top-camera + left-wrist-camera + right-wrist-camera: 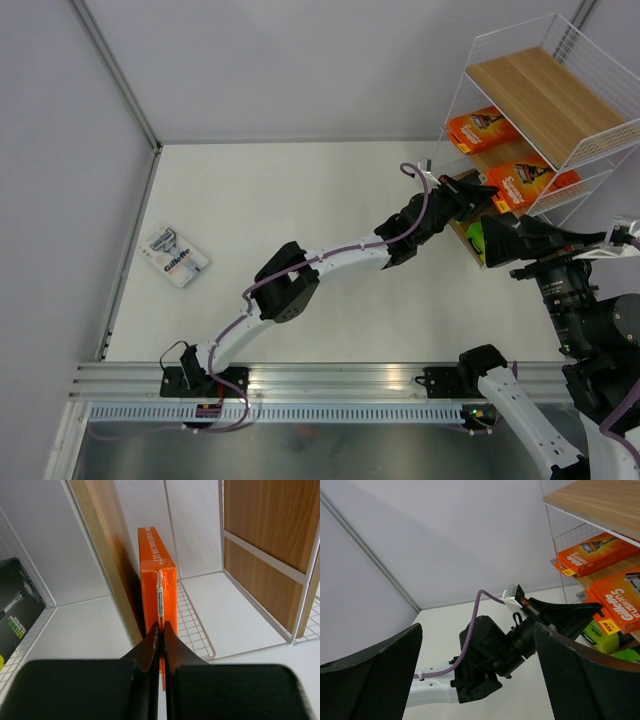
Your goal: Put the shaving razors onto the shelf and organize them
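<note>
The shelf point(540, 95) stands at the far right. One orange razor pack point(482, 128) lies on its middle board. My left gripper point(482, 196) reaches in lower down, shut on the thin edge flap of a second orange pack point(527, 184); in the left wrist view that pack point(158, 575) stands on edge beyond the closed gripper point(161, 630). A black and lime-green pack point(475, 237) sits at the bottom, also seen as a black pack point(15, 612). The white Gillette pack point(175, 257) lies on the table at far left. My right gripper point(505, 243) hovers open and empty by the shelf's lower front.
The shelf's white wire sides and wooden floor point(192, 625) close in around the held pack, with wooden boards point(270, 525) to the right. The left arm's wrist point(495, 655) is directly in front of the right gripper point(477, 680). A metal rail point(300, 380) runs along the near edge.
</note>
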Robot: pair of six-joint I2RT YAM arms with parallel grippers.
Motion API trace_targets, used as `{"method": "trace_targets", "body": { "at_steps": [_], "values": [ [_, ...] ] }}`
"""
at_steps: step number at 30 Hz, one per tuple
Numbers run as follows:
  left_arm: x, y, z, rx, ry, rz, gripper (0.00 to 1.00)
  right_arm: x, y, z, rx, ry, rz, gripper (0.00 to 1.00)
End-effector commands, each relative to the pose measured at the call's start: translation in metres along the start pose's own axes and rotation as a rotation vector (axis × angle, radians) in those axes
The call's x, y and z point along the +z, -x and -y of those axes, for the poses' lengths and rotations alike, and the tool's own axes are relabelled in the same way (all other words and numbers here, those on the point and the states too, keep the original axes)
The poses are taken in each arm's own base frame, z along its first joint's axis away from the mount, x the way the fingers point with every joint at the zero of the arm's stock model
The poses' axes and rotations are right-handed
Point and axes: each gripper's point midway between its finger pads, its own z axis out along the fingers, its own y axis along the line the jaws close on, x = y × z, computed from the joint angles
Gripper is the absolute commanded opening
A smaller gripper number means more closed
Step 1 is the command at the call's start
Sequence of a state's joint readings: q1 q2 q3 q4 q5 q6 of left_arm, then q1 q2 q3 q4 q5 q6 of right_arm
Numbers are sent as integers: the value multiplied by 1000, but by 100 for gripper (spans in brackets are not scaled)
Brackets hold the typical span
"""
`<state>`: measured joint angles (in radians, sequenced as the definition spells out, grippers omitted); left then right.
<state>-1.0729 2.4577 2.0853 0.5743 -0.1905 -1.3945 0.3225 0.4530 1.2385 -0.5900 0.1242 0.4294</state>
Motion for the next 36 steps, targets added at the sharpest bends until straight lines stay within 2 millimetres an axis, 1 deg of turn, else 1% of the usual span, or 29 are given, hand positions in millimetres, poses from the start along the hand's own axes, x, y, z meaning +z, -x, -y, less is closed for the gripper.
{"method": "trace_targets", "body": {
  "at_steps": [1, 5, 8, 9, 10, 11, 12, 13, 14, 15, 16, 17, 18, 19, 20, 21, 22, 25, 26, 27, 28, 29, 30, 31, 32, 33, 34, 35, 36],
  "values": [
    [11, 14, 9, -71, -24, 86, 2, 0, 14, -13, 7, 50, 32, 98],
    [11, 17, 10, -63, -25, 97, 2, 2, 8, -11, 9, 46, 13, 98],
    [9, 15, 19, -41, -22, 74, 11, 5, 1, -11, 13, 50, -12, 98],
    [7, 14, 13, -25, -5, 63, 28, 6, -1, -11, 11, 51, -19, 98],
    [5, 14, 16, -14, -6, 59, 39, 7, -3, -11, 14, 49, -24, 98],
    [1, 16, 32, 1, -24, 55, 49, 7, -4, -11, 16, 49, -27, 98],
    [-4, 15, 25, 14, -13, 50, 62, 7, -5, -10, 19, 48, -30, 98],
    [-7, 17, 28, 25, -16, 47, 68, 8, -6, -11, 21, 49, -31, 98],
    [-11, 21, 45, 42, -46, 35, 81, 8, -7, -11, 22, 52, -35, 98],
    [-15, 24, 43, 54, -48, 26, 89, 8, -9, -10, 25, 50, -40, 98],
    [-19, 24, 47, 60, -64, -4, 89, 8, -9, -11, 26, 51, -42, 98],
    [-26, 29, 66, 53, -100, -11, 89, 9, -10, -11, 29, 50, -47, 98],
    [-35, 29, 49, 56, -73, -29, 90, 9, -11, -10, 30, 50, -47, 98],
    [-43, 37, 59, 56, -119, -24, 90, 9, -11, -11, 32, 50, -47, 98],
    [-50, 41, 59, 67, -117, -27, 91, 10, -12, -10, 33, 50, -48, 98],
    [-69, 46, 64, 85, -110, -29, 91, 11, -14, -12, 34, 61, -57, 98],
    [-77, 53, 66, 107, -113, -22, 91, 13, -17, -14, 40, 70, -65, 98],
    [-117, 73, 72, 206, -73, -28, 92, 24, -38, -22, 47, 121, -149, 98],
    [-137, 83, 60, 250, -2, -35, 92, 29, -50, -26, 56, 153, -187, 98],
    [-145, 79, 31, 271, 73, -57, 92, 34, -54, -25, 59, 149, -191, 98],
    [-161, 99, 48, 288, 85, -17, 92, 35, -59, -30, 64, 182, -205, 98],
    [-183, 104, 7, 306, 222, -33, 92, 41, -65, -30, 71, 193, -206, 98],
    [-198, 123, -2, 314, 282, -4, 92, 44, -68, -31, 73, 200, -208, 98],
    [-212, 134, -10, 326, 331, 14, 92, 48, -72, -30, 73, 204, -212, 98],
    [-238, 150, -11, 346, 419, 49, 92, 55, -80, -31, 72, 215, -227, 98],
    [-262, 170, -31, 361, 512, 90, 92, 60, -85, -31, 72, 223, -241, 98],
    [-282, 191, -12, 385, 526, 172, 93, 68, -98, -35, 78, 251, -280, 98],
    [-319, 200, -46, 399, 696, 178, 93, 72, -105, -36, 88, 263, -302, 98],
    [-341, 221, -51, 399, 762, 247, 95, 76, -112, -38, 96, 278, -323, 98]
  ]
}}
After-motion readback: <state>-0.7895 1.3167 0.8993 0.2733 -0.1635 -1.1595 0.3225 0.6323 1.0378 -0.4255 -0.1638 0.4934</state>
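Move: The left fingers pinch the hang tab of the near orange razor pack on the middle shelf; its middle is about 7 cm to the right, 4 cm ahead. The far orange pack lies 14 cm ahead, 2 cm left; a green-black box is 8 cm right, level fore-and-aft, 22 cm below. The white razor pack lies some 70 cm left, 5 back, 28 down. From the right hand, the near orange pack is 22 cm ahead, 8 right, 15 down. Open the left gripper wide to let go of the orange pack's tab, dipping about 4 cm, then sweep fast to the left, some 30 cm, away from the shelf towards the white pack, drawing back slightly and rolling the hand's left side up. Hold the open right gripper nearly still at first, then bring it left, down and forward, roughly 8 cm each, tipping it down. ##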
